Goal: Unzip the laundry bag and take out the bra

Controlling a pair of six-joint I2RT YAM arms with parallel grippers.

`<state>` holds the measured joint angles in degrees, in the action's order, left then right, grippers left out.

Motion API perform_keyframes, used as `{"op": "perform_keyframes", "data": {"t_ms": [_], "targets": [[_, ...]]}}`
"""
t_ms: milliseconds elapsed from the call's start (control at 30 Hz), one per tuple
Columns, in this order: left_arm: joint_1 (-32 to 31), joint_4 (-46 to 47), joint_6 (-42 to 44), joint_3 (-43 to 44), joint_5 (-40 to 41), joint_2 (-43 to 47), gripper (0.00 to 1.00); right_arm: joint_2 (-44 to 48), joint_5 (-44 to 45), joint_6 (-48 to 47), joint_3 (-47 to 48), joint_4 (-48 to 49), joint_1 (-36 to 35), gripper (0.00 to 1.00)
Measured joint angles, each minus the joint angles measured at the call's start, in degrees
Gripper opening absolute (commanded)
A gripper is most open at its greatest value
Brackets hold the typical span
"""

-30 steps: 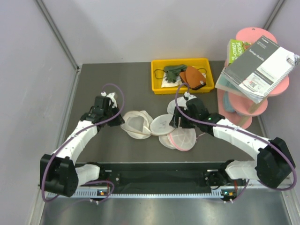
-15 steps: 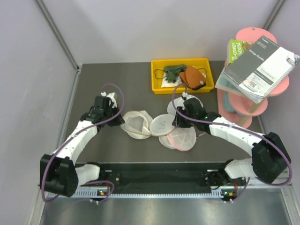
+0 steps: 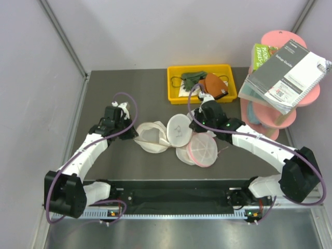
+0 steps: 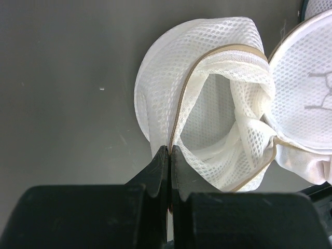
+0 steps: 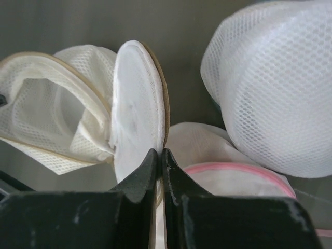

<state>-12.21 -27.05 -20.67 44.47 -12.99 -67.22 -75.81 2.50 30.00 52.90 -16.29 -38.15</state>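
The laundry bag lies unzipped mid-table as two tan-rimmed white mesh halves. The left half gapes open, showing only folded mesh inside. My left gripper is shut on this half's tan rim, at its left side. The other half, with a dark mark on its face, stands tilted up on edge. My right gripper is shut on the rim of that half, on its right side. I cannot make out the bra in any view.
A pink-rimmed round mesh bag lies just right of the open bag, and a plain white mesh bag sits beside my right wrist. A yellow tray with small items stands at the back. A pink shelf stacked with books stands at the right.
My right gripper closed on the marked half's rim and raised it from lying flat to standing on edge, moving slightly toward the back. The left arm has not moved.
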Motion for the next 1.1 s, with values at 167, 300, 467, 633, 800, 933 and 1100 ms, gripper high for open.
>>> {"op": "perform_keyframes", "data": {"t_ms": [167,300,467,633,800,933,1100], "targets": [[0.00,-0.02,0.00,0.00,0.15,0.00,0.00,-0.46,1.62,-1.97,4.31,0.68,-4.11,0.00],[0.00,-0.04,-0.07,0.00,0.70,-0.13,0.00,-3.19,3.17,-3.21,8.41,2.29,-8.76,0.00],[0.00,0.00,-0.22,0.02,0.68,-2.67,0.00,-7.67,5.64,-5.16,12.37,4.81,-15.08,0.00],[0.00,0.00,-0.48,0.09,0.66,-7.13,0.00,-11.69,6.97,-6.71,14.40,8.37,-19.50,0.00],[0.02,0.22,-0.83,0.92,0.42,-10.64,0.00,-16.79,6.73,-7.45,16.00,11.69,-21.40,0.00],[0.17,0.33,-1.14,1.49,0.17,-12.04,0.23,-20.31,5.97,-7.52,16.65,14.08,-22.08,0.00],[1.01,-0.35,-1.77,1.51,0.79,-11.21,0.70,-23.89,5.75,-7.93,18.38,15.17,-22.91,0.02]]}}
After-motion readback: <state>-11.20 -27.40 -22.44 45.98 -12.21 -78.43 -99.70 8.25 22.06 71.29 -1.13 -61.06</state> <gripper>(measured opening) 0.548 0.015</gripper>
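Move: The right hand holds the lid of the opened laundry bag by its free edge. The bag's middle lies about 18 cm to its left, roughly level fore and aft, and 8 cm lower. The pink-rimmed bag is some 5 cm right and 3 cm back, 11 cm below; the white bag stands about 7 cm right and 9 cm ahead, 9 cm lower. From the left hand, pinching the left rim, the laundry bag's middle is 7 cm right, 2 cm ahead, 5 cm down. Still pinching the lid's edge, the right hand swings it about 20 cm left over the bag towards the left hand, arching up some 6 cm, then sinking almost as far, easing 3 cm back and turning about 25 degrees counter-clockwise. The left hand carries its pinched rim some 5 cm down, tips slightly, then opens to about half and lets go. ##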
